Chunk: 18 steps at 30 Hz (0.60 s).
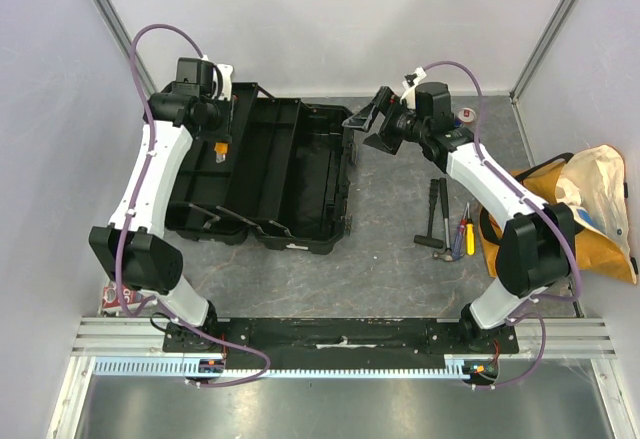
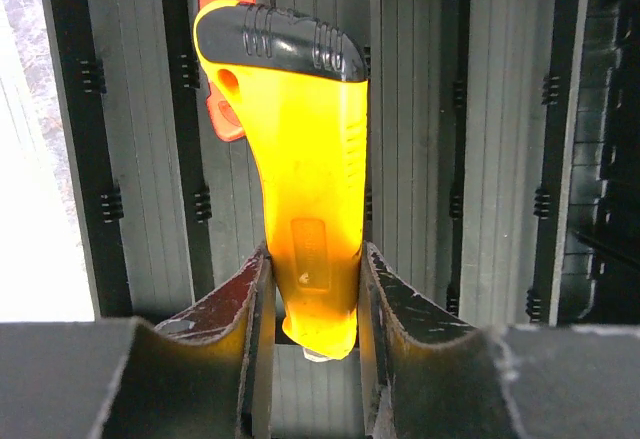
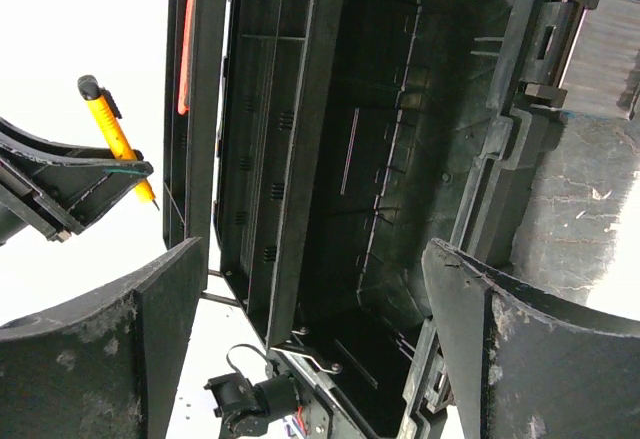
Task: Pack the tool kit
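Observation:
The black toolbox [image 1: 300, 184] lies open at the table's centre-left, its lid folded out to the left. My left gripper [image 1: 222, 147] hangs over the lid side, shut on a yellow tool with a black end [image 2: 300, 159], which stands up between the fingers [image 2: 235, 304]. Behind the tool are the lid's ribbed inside [image 2: 480, 159] and a red strip [image 2: 225, 49]. My right gripper [image 1: 368, 124] is at the toolbox's far right corner, open and holding nothing, facing the empty tub [image 3: 400, 159]. The same yellow tool [image 3: 112, 129] also shows in the right wrist view. A hammer [image 1: 437, 221] and screwdrivers [image 1: 463, 234] lie on the table right of the box.
A yellow-orange fabric bag [image 1: 590, 209] sits at the right edge beside the right arm. White walls close in the back and both sides. Metal hinge stays [image 3: 320, 354] cross the toolbox's near end.

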{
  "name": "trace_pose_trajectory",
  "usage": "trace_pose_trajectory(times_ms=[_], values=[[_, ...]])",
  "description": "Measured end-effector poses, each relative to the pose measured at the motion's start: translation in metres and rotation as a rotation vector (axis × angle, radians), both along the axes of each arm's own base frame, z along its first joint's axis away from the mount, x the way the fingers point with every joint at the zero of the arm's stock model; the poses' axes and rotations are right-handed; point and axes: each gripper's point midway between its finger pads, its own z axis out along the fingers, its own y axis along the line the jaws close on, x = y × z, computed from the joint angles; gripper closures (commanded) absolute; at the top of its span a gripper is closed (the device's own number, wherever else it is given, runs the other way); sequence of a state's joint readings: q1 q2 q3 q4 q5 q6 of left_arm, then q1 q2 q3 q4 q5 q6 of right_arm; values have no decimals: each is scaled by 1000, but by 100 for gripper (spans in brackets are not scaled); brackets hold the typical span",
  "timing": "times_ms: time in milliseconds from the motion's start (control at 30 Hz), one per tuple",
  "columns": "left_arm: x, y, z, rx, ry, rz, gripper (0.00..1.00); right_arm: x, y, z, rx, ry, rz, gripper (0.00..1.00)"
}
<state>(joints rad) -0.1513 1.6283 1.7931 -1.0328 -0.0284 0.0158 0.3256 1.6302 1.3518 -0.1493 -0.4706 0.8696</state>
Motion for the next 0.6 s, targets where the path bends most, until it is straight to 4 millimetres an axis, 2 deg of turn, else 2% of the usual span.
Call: trace_pose_trajectory(times_ms=[167, 333, 467, 600], values=[[3, 4, -11, 45, 31, -26, 94, 4, -1, -1, -4, 12, 3, 6], [11, 3, -35, 63, 88, -40, 91, 6, -3, -7, -10, 29, 1, 6], [17, 2, -51, 69, 131, -42, 76, 9, -3, -14, -16, 48, -1, 7], [19, 2, -56, 71, 146, -42, 65, 10, -3, -18, -19, 62, -2, 7]])
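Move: The compartment floor of the outer tray, where the yellow knife is being taken, lies about 9 cm below the left hand and 3 cm ahead. The red knife already in that tray lies about 10 cm ahead of the hand, 4 cm left and 9 cm down; the middle tray is some 8 cm right and 3 cm back, about 9 cm below. From the right hand, the aimed-at floor is roughly 26 cm left, level fore and aft, 9 cm lower. The yellow knife, still pinched in the left fingers, is lowered some 5 cm into the outer tray towards its floor, easing about 2 cm forward towards the red knife. The left wrist tips about 10 degrees further down as the descent slows to a stop, and the fingers keep their hold. The empty right hand, held open, sinks about 2 cm. ##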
